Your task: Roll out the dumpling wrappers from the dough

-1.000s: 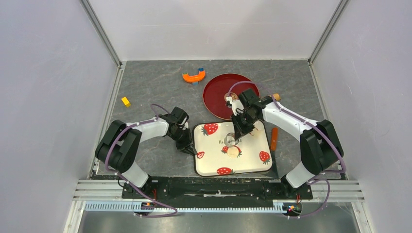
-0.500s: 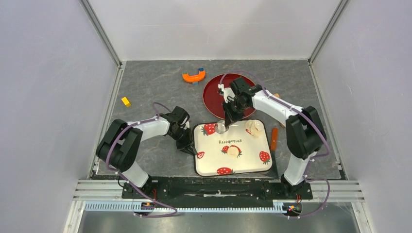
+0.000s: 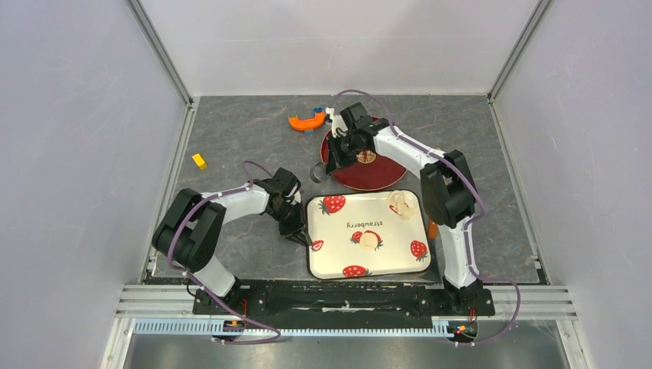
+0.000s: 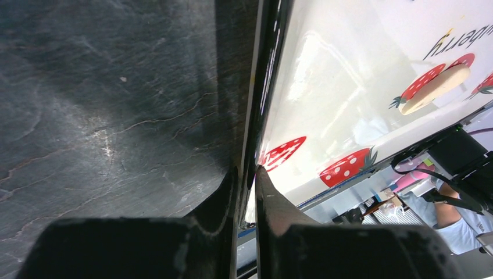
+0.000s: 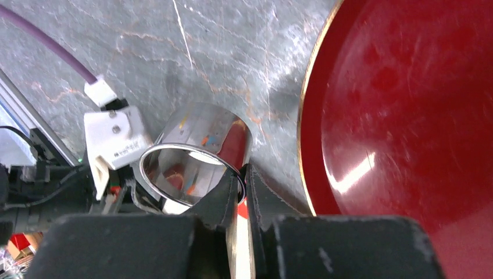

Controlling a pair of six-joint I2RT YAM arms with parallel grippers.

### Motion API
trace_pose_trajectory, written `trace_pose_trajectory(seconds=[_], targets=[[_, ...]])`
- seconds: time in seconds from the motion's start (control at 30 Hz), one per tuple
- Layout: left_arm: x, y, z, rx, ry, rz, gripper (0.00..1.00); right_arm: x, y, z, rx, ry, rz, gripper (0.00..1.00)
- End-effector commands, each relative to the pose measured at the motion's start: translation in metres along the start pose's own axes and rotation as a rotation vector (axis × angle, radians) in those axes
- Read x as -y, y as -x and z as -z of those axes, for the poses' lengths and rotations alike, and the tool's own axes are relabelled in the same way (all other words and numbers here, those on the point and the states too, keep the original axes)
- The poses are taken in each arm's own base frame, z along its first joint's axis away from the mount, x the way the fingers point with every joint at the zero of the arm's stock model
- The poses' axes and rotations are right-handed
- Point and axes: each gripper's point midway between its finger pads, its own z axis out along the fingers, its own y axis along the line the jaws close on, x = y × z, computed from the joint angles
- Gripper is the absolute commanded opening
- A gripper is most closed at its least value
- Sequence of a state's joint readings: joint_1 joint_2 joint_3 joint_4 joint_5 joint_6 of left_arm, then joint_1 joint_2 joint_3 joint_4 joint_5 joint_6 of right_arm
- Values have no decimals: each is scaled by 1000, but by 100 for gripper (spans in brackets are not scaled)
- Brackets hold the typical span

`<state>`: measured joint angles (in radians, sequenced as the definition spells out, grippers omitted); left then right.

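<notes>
A white strawberry tray [image 3: 384, 257] holds a small pale dough round [image 3: 370, 240], which also shows in the left wrist view [image 4: 436, 88]. A thin, ragged pale wrapper [image 3: 400, 204] lies at the tray's far right. My left gripper [image 3: 296, 227] is shut on the tray's left rim [image 4: 264, 104], one finger on each side of it. My right gripper [image 3: 324, 165] is shut on the wall of a shiny metal ring cutter [image 5: 197, 154], held just left of the red plate [image 5: 407, 116] over the grey table.
The red plate [image 3: 369, 165] sits behind the tray. An orange curved piece [image 3: 307, 121] lies at the back and a yellow block [image 3: 199, 161] at the left. An orange stick [image 3: 433, 228] peeks out beside the tray's right edge, behind my right arm.
My right gripper has carried the metal ring from over the tray back and left, off the tray to the red plate's left edge. My left gripper has stayed on the tray rim.
</notes>
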<state>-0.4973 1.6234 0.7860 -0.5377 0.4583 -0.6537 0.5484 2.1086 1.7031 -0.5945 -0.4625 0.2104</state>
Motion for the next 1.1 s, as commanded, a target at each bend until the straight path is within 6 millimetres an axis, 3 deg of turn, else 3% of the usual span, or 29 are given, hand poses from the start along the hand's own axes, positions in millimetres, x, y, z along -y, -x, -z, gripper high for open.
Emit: trace_pose_trajectory(seconds=[0.0,0.17,0.3,0.57,0.73,0.87,1.07], targets=[[-34,19,-7,90,162,-55,2,-16,30,-14,58,48,-2,0],[-34,20,-4,94,169,-62,2,-17,40,-36,59,44,-9,1],[-34,21,-1,97,178,-65,2,-11,46,-41,78,9,-16,4],[-33,23,1,104,185,-66,2,-19,60,-34,115,20,-4,45],[-33,23,1,107,183,-64,2,-25,66,-18,143,19,17,63],[-33,23,1,105,184,-65,2,-23,69,7,181,-23,42,74],[-32,24,0,98,183,-73,2,14,49,47,189,-108,21,79]])
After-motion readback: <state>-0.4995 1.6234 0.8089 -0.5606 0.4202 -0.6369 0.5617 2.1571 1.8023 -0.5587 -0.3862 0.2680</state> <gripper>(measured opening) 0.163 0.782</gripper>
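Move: The right hand holds the ring cutter by its rim, the ring sticking out to its left. The bare spot where it gets put down is about 7 cm left, 2 cm ahead and some 6 cm below. The red plate's middle is 11 cm right and 5 cm ahead of this hand, the orange holder 6 cm left and 14 cm ahead. From the left hand, still on the tray's left rim, the spot lies about 23 cm ahead and 2 cm left. The right hand carries the ring cutter left and forward, away from the red plate, about 5 cm while sinking some 2.5 cm to the bare table, then spreads its fingers from nearly shut to about three-quarters open and lets go of the rim. Still opening, it drifts slightly on forward, then rises about 3.5 cm and swings back right some 3 cm, clear of the cutter, with the wrist hardly turning. ##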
